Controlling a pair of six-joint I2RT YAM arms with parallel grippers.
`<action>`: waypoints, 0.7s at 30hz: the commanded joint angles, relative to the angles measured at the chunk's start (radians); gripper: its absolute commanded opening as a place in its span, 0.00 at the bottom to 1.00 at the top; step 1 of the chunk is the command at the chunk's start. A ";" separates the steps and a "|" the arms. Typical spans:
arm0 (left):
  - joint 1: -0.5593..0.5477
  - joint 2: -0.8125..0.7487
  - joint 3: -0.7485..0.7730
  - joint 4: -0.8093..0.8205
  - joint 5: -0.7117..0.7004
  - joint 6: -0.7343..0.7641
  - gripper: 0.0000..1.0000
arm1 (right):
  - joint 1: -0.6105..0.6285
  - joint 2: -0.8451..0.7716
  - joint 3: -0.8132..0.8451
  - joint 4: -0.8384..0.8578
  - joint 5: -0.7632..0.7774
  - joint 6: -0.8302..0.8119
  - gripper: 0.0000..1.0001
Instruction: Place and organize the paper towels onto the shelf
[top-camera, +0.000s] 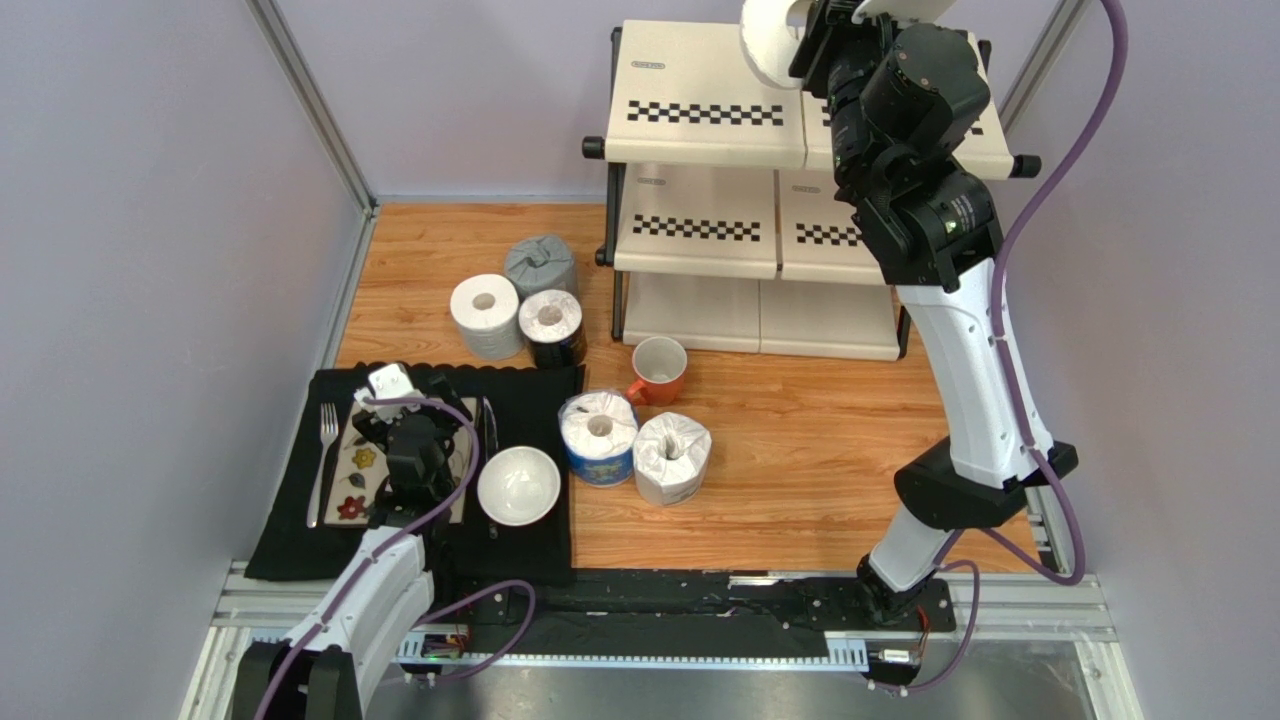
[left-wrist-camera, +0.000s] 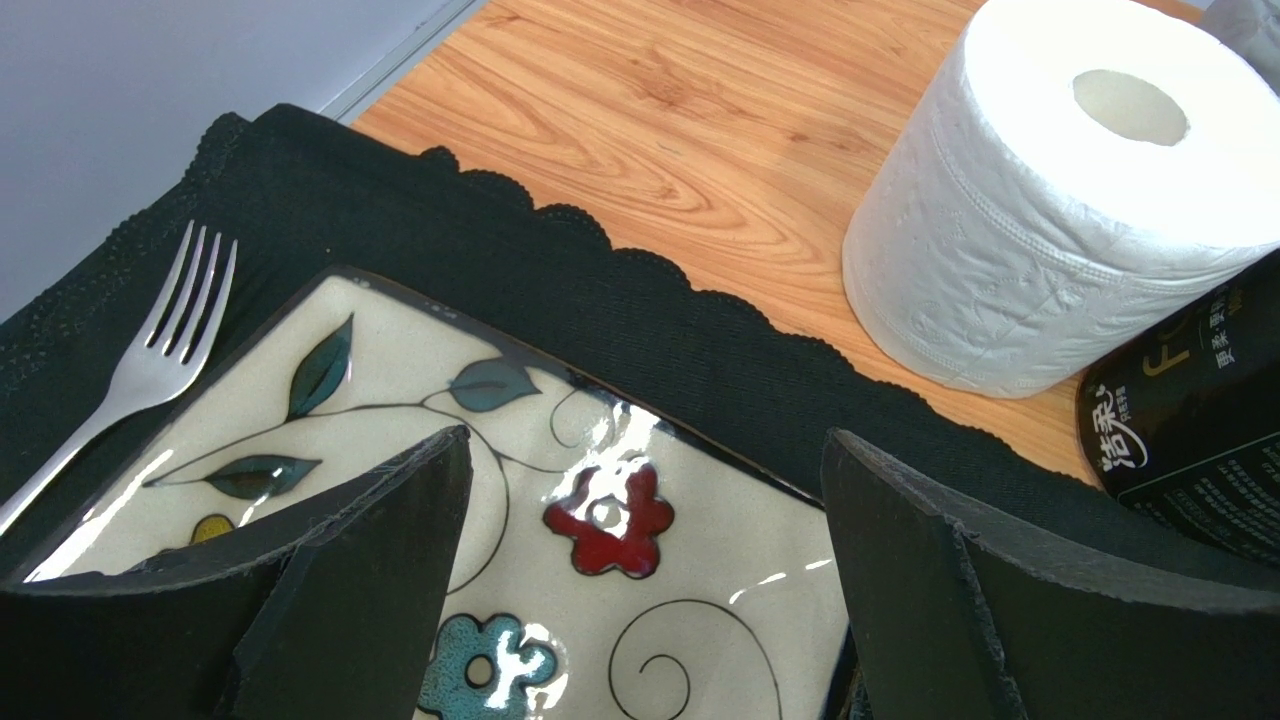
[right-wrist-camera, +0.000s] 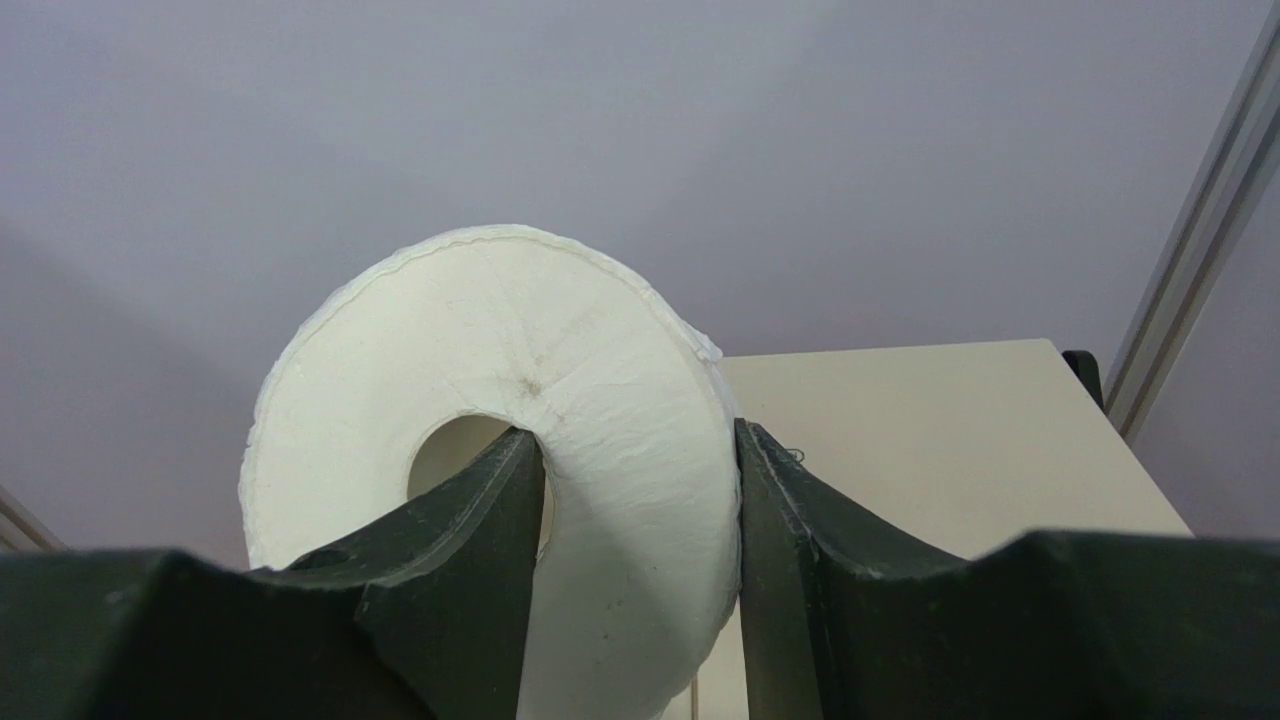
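My right gripper is shut on a plain white paper towel roll, one finger in its core and one outside. It holds the roll above the top tier of the cream shelf. Five more rolls stand on the table: white, grey, black-wrapped, blue and clear-wrapped. My left gripper hangs open and holds nothing, low over a floral plate. The white roll and the black one lie ahead of it to the right.
An orange mug stands between the shelf and the near rolls. A black mat carries the plate, a fork and a white bowl. Grey walls close in both sides and the back.
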 joint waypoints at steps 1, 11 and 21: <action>0.005 -0.002 -0.206 0.015 -0.010 -0.011 0.94 | -0.010 -0.028 -0.002 0.020 -0.027 0.020 0.16; 0.005 0.001 -0.206 0.013 -0.008 -0.011 0.94 | -0.048 -0.028 -0.059 -0.008 -0.073 0.045 0.17; 0.005 0.002 -0.205 0.012 -0.011 -0.011 0.94 | -0.062 -0.045 -0.126 -0.017 -0.141 0.069 0.18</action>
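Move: The right hand holds the white roll, whose middle is about 3 cm left and 2 cm ahead, high at the shelf. The middle of the shelf top lies roughly 17 cm ahead, 3 cm right and 21 cm below. The left panel's checkered strip is some 10 cm ahead, 8 cm left and equally far below. From the left hand, the shelf top's middle is about 30 cm ahead, 52 cm right and 30 cm above. Downward and a little forward, the right hand lowers the roll by about 6 cm towards the shelf top while advancing some 3 cm, easing slightly left near the end. The wrist tips the fingers down by around 10 degrees, from slightly raised to nearly level, and they keep their pinch on the roll's right wall, one finger in its hole. ##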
